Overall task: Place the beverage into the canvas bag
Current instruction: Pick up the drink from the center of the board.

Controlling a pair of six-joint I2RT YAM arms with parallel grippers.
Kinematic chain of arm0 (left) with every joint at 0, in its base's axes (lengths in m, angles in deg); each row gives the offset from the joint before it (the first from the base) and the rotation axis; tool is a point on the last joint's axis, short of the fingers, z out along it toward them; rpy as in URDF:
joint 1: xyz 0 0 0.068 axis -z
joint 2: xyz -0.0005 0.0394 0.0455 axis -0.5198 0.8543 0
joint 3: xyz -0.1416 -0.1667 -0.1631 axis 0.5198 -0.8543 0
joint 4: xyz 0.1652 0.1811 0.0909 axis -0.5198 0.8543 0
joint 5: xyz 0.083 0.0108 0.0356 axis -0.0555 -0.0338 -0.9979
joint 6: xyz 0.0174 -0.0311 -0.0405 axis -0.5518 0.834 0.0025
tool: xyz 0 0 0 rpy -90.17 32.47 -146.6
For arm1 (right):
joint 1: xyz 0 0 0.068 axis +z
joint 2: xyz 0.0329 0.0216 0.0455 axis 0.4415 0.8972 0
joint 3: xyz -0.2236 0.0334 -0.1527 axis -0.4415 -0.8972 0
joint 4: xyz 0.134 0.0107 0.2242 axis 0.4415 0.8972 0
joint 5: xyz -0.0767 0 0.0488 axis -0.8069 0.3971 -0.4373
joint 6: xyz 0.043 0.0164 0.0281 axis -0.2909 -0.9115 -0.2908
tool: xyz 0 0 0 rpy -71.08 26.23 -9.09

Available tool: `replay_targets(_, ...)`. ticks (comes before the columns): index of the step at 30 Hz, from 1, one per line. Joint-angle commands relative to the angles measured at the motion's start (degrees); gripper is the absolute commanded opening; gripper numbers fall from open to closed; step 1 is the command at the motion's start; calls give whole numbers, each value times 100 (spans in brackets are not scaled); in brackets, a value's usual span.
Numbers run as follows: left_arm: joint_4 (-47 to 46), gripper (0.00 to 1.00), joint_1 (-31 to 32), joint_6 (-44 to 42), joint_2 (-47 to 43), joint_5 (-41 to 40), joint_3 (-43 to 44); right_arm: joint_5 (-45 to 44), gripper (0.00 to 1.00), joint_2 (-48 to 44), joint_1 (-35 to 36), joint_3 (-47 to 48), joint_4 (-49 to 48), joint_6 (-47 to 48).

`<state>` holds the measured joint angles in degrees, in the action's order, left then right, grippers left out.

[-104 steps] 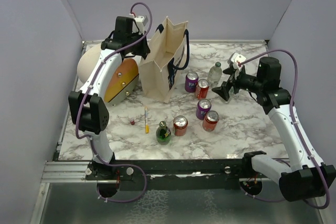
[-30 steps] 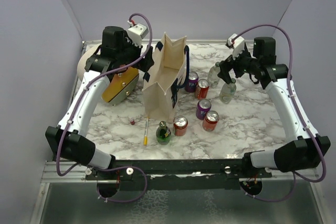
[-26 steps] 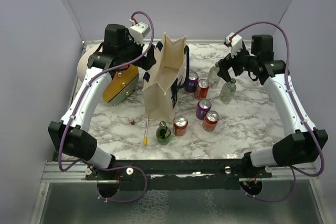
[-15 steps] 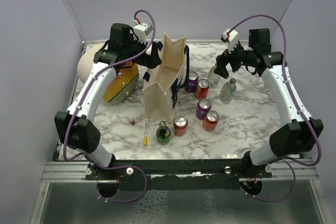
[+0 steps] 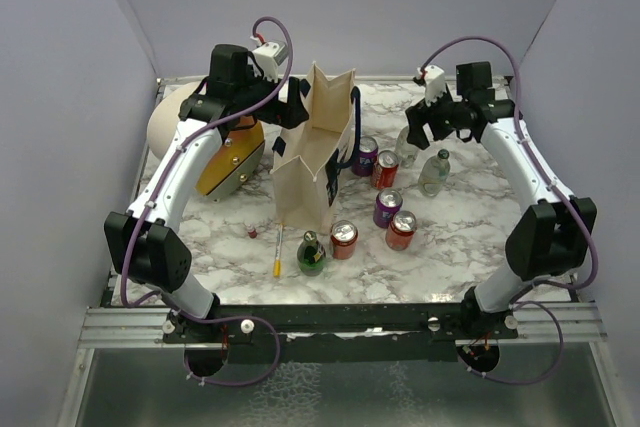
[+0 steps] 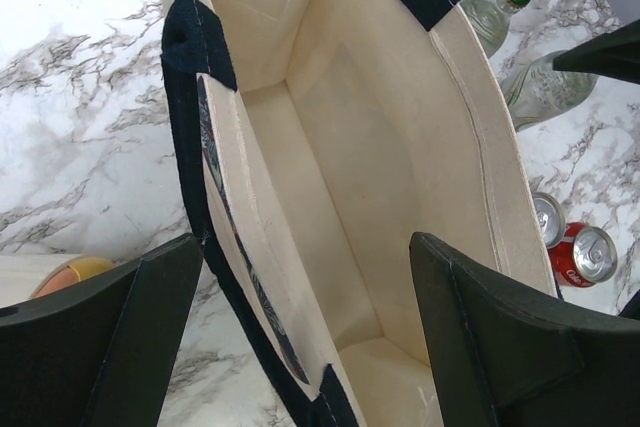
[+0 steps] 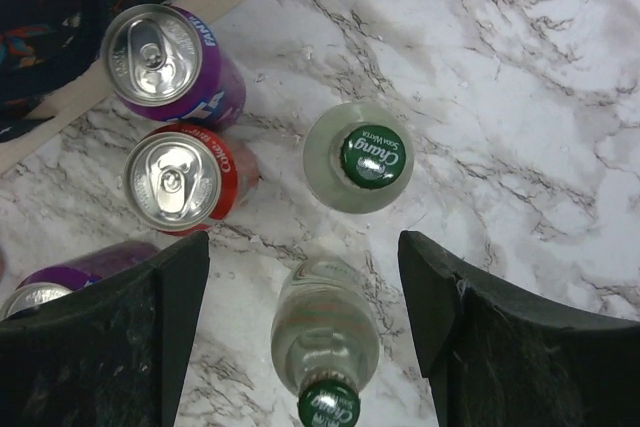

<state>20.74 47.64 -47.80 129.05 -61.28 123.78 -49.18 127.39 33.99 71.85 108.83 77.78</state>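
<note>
The cream canvas bag (image 5: 312, 152) stands upright at the table's middle, its mouth open; its inside (image 6: 350, 197) is empty. My left gripper (image 5: 291, 113) is open, and its jaws straddle the bag's left wall and navy handle (image 6: 190, 42); it also shows in the left wrist view (image 6: 305, 347). My right gripper (image 5: 415, 133) is open and empty, hovering over two clear green-capped bottles. One bottle (image 7: 325, 342) lies below and between its jaws (image 7: 305, 337); the other (image 7: 358, 159) stands just beyond. Both bottles show from above (image 5: 434, 173) (image 5: 408, 143).
A purple can (image 7: 168, 62) and a red can (image 7: 188, 182) stand by the bag. Nearer are a purple can (image 5: 387, 207), two red cans (image 5: 401, 230) (image 5: 343, 239), a green bottle (image 5: 311, 253) and a yellow pen (image 5: 278, 245). A cream-and-orange drum (image 5: 205, 152) lies at the left.
The bag has gone from leaning to upright and nearer. A second clear bottle now stands right of the cans. My right gripper has risen and moved back-left off that bottle.
</note>
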Motion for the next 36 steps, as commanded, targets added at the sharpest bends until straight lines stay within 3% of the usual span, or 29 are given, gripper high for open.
replay_targets(1,-177,87,37,94,-116,18,-84,-296,74,417,11,154,-421,-302)
replay_targets(9,-174,87,38,99,-233,-217,-158,-263,63,1192,11,715,-468,-519)
replay_targets(19,-178,87,38,37,-352,-229,-259,-312,48,1435,14,921,-467,-549)
replay_targets(28,-163,87,38,62,-303,-356,-257,-339,26,1391,21,1022,-366,-552)
replay_targets(33,-154,87,38,48,-306,-371,-259,-447,2,1350,20,1404,-148,-425)
replay_targets(36,-162,88,38,18,-335,-427,-280,-489,1,1242,20,1602,-94,-394)
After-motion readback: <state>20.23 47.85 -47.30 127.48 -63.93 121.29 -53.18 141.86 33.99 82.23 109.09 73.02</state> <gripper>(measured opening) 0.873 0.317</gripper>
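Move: Farther out from the open right hand by about 5 cm, and level with it sideways, stands the far clear bottle, its middle some 12 cm lower. The near clear bottle is 9 cm back and 6 cm right of that one; the Coke can stands 5 cm back and 6 cm left of it, the purple Fanta can 2 cm back and 11 cm left. From the left hand, the far bottle lies roughly 5 cm ahead, 29 cm right and 21 cm below. Reaching forward and down about 5 cm each way, the right hand comes to the top of the far clear bottle, tipping down some 5 degrees as its fingers start closing. It then stays nearly in place, easing up by only about 1 cm, while the fingers go on closing and pinch the neck just under the green cap from both sides. ##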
